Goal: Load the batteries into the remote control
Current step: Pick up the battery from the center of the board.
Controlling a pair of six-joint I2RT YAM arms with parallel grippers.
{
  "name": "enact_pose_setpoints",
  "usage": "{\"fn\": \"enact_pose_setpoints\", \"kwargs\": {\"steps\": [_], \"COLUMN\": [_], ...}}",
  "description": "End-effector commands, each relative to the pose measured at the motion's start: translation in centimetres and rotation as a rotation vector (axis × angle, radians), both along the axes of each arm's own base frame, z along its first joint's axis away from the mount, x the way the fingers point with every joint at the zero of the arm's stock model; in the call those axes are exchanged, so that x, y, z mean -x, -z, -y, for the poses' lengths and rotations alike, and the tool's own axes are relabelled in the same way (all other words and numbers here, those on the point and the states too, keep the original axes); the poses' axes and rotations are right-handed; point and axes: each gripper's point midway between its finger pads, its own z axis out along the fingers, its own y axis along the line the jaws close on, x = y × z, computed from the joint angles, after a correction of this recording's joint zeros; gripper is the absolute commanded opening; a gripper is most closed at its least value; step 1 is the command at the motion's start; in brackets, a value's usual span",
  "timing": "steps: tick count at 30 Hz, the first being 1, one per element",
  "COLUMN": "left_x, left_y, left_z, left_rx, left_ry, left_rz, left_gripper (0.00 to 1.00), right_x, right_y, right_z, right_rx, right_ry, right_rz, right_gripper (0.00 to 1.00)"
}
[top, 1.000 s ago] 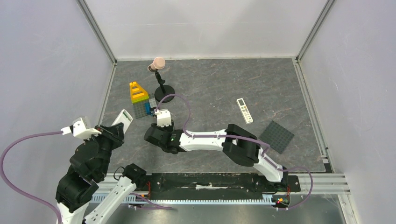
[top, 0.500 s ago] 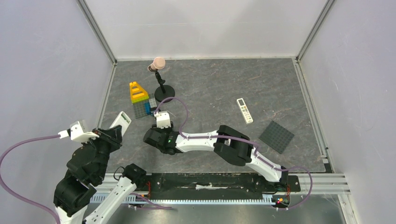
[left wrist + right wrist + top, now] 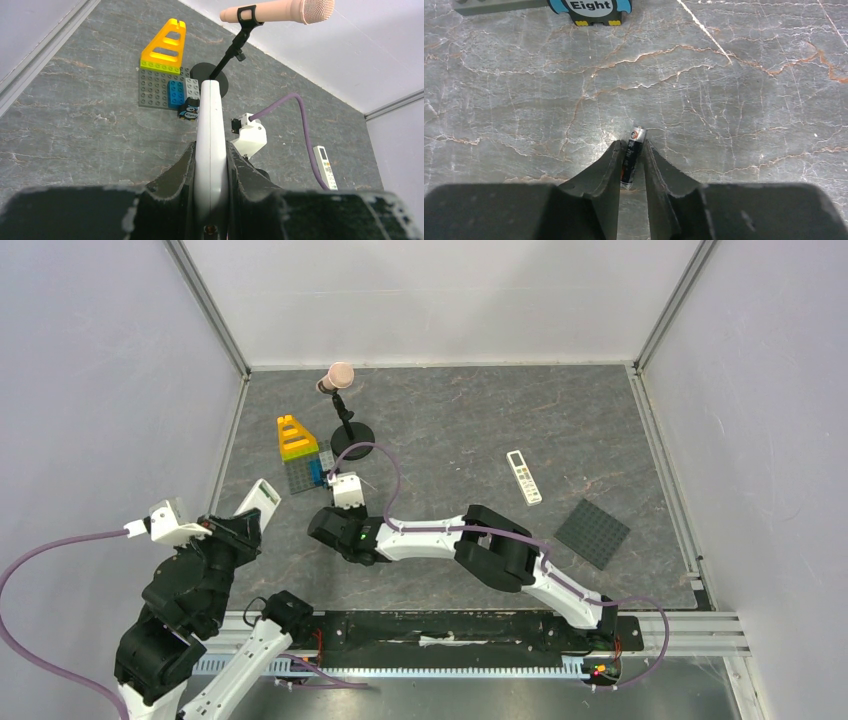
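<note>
Seen edge-on in the left wrist view, the white remote control (image 3: 210, 125) stands upright between the fingers of my left gripper (image 3: 210, 150), which is shut on it. From above, the remote control (image 3: 260, 498) sticks up and to the right out of the left gripper (image 3: 240, 528), lifted at the table's left side. A dark battery (image 3: 632, 157) with a silver end lies on the marbled table. My right gripper (image 3: 631, 145) is low over it, fingers on both sides of it but not yet closed on it. In the top view the right gripper (image 3: 322, 528) hides the battery.
A longer, slim white remote (image 3: 524, 477) lies to the right. A microphone on a black stand (image 3: 341, 375) and a grey brick plate with a yellow piece (image 3: 297, 455) stand at the back left, with a small "Eight" piece (image 3: 593, 10) by the plate. A dark baseplate (image 3: 593, 533) lies far right.
The right gripper's fingers have narrowed around the battery, and the right arm has reached slightly further left. The left arm shifted a little left, still holding the remote control.
</note>
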Motion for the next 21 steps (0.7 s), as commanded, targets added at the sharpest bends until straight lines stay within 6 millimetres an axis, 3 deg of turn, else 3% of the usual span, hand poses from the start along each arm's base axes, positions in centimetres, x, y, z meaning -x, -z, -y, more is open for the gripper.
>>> {"fn": "enact_pose_setpoints", "kwargs": {"steps": [1, 4, 8, 12, 18, 21], "left_x": [0.1, 0.0, -0.2, -0.3, -0.6, -0.2], "left_y": [-0.2, -0.1, 0.1, 0.5, 2.0, 2.4], "left_z": [-0.4, -0.2, 0.2, 1.3, 5.1, 8.8], "left_rx": [-0.019, -0.017, -0.015, -0.018, -0.028, -0.027], "left_ry": [-0.010, -0.006, 0.010, 0.068, 0.263, 0.473], "left_rz": [0.015, 0.011, 0.002, -0.019, -0.069, -0.058], "left_gripper": [0.02, 0.02, 0.02, 0.02, 0.02, 0.02], "right_x": [-0.2, -0.1, 0.1, 0.3, 1.2, 1.9], "right_y": [0.9, 0.0, -1.2, -2.9, -5.7, -7.2], "right_z": [1.5, 2.4, 3.2, 4.9, 10.8, 14.1], "right_rx": [0.120, 0.150, 0.191, 0.218, 0.188, 0.181], "right_ry": [-0.028, -0.042, -0.084, -0.098, -0.138, -0.170], "right_rz": [0.018, 0.029, 0.038, 0.049, 0.027, 0.043], "right_gripper": [0.23, 0.19, 0.06, 0.03, 0.02, 0.02]}}
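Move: Between the right fingertips, practically at the hand point and about 1 cm below, lies the battery, slightly askew in the still-open gap. From that hand the black "Eight" block stands some 12 cm ahead and 5 cm to the left, with the Lego baseplate behind it, about 14 cm ahead and 11 cm left, both near table height. From the left hand the battery is roughly 12 cm ahead, 17 cm to the right and 29 cm down. Closing the rest of the way, the right fingers pinch the battery while the wrist rolls some 15 degrees, left side dipping; the hand then speeds off about 12 cm to the right, away from the Lego things, rising only near the end. The left hand, still gripping the white remote, starts late, easing about 4 cm right and a little down, turning clockwise. ##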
